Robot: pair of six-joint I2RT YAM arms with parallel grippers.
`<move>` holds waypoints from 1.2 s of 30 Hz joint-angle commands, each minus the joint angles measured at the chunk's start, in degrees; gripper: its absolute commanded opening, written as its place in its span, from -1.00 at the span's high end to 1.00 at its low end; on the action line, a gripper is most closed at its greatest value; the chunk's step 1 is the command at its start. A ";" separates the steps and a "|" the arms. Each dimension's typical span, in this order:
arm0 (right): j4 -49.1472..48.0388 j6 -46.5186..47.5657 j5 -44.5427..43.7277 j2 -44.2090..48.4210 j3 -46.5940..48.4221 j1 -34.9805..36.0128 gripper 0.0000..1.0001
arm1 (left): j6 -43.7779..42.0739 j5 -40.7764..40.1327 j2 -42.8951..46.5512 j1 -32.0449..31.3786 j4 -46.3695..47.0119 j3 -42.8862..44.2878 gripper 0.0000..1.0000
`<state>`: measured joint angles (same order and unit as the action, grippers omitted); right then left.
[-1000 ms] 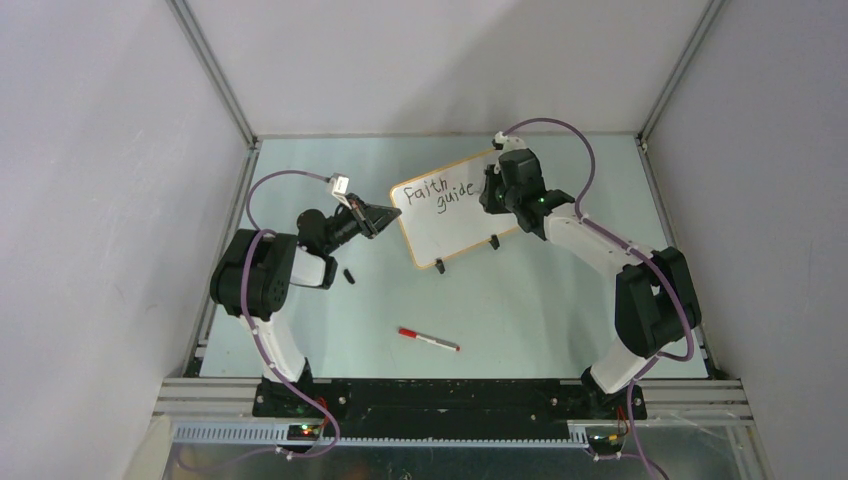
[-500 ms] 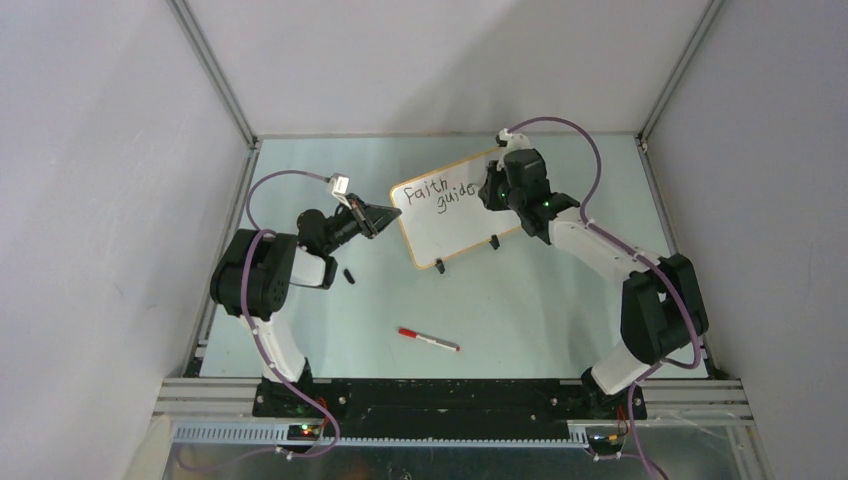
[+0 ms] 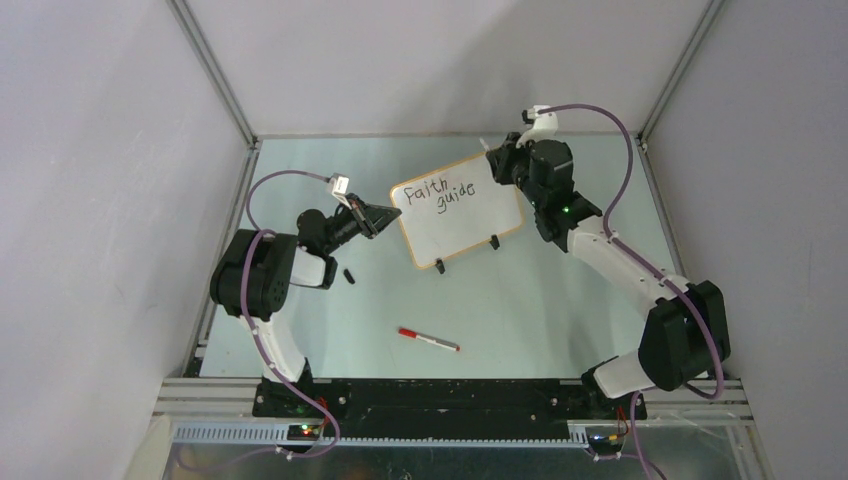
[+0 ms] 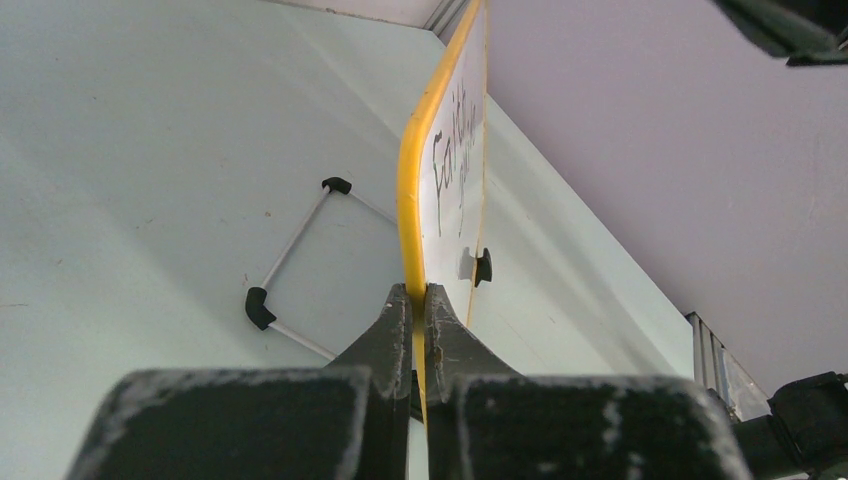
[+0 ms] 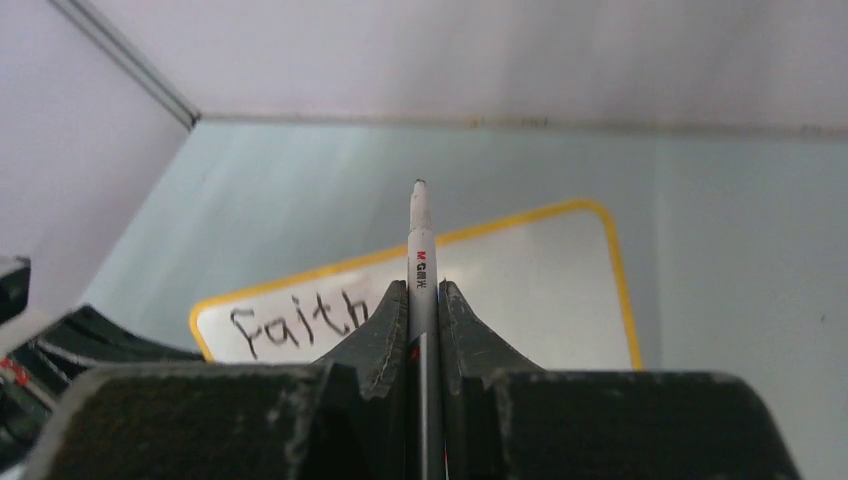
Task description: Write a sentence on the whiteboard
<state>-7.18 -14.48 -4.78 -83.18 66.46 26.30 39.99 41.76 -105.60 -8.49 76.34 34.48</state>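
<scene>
The whiteboard [image 3: 470,222], white with an orange frame, stands tilted on black clip feet [image 3: 440,266] at mid-table. The sentence [image 3: 440,195] in black marker reads "faith guide" in two staggered lines. My left gripper [image 3: 392,222] is shut on the board's left edge; in the left wrist view both fingers pinch the yellow frame [image 4: 412,200] at my left gripper [image 4: 419,292]. My right gripper [image 3: 500,160] hovers off the board's far right corner, shut on a white marker [image 5: 420,245] whose tip points up, clear of the whiteboard [image 5: 530,290]. My right gripper [image 5: 422,290] is clear of the writing.
A red-capped marker [image 3: 428,340] lies on the table near the front. A small black cap [image 3: 349,275] rests by the left arm. A white wire stand with black corners [image 4: 262,300] shows behind the board. Grey walls close in left, right and back.
The right arm has moved up, lifting the marker off the board, so the word "guide" now shows whole. The left arm and the board have not moved.
</scene>
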 commanded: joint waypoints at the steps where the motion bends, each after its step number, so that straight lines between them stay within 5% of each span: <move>1: -12.99 2.38 -3.94 0.06 0.26 -0.29 1.00 | -3.70 0.10 1.92 -0.25 0.32 -0.66 1.00; 11: -8.14 3.55 1.82 6.21 -8.11 -1.89 1.00 | -3.78 -0.03 1.44 -0.33 -0.39 -0.23 1.00; 19: 3.18 1.63 3.57 5.04 -5.36 -2.16 1.00 | -3.95 -0.35 1.34 -0.30 -1.04 -0.03 1.00; 36: 10.09 0.82 6.01 -2.19 0.21 -1.93 1.00 | -3.56 -0.79 1.01 -0.46 -0.69 0.08 1.00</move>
<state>0.60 -13.45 0.30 -83.72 63.20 24.25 39.86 41.50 -105.19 -8.67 76.05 34.26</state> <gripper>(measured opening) 0.145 0.017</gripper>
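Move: The bare patch of whiteboard just right of "guide" lies below the right hand, which holds the marker: about 14 cm down and 3 cm ahead. "guide" is centred about 1 cm ahead and 6 cm left at that height. The board's upper right corner is some 7 cm ahead, 4 cm right and 10 cm down. From the left hand the bare patch is around 16 cm right, 5 cm ahead and roughly level. With the marker tip clear of the board, the right hand finishes its rise by about 3 cm, then reverses and sinks some 9 cm towards the bare patch beside "guide". It draws back and slightly right early in the descent, then eases a little forward and left; the fingers tip down nearly 20 degrees after a slight upward tilt, still gripping the marker. The left fingers keep their pinch on the board's left edge. ##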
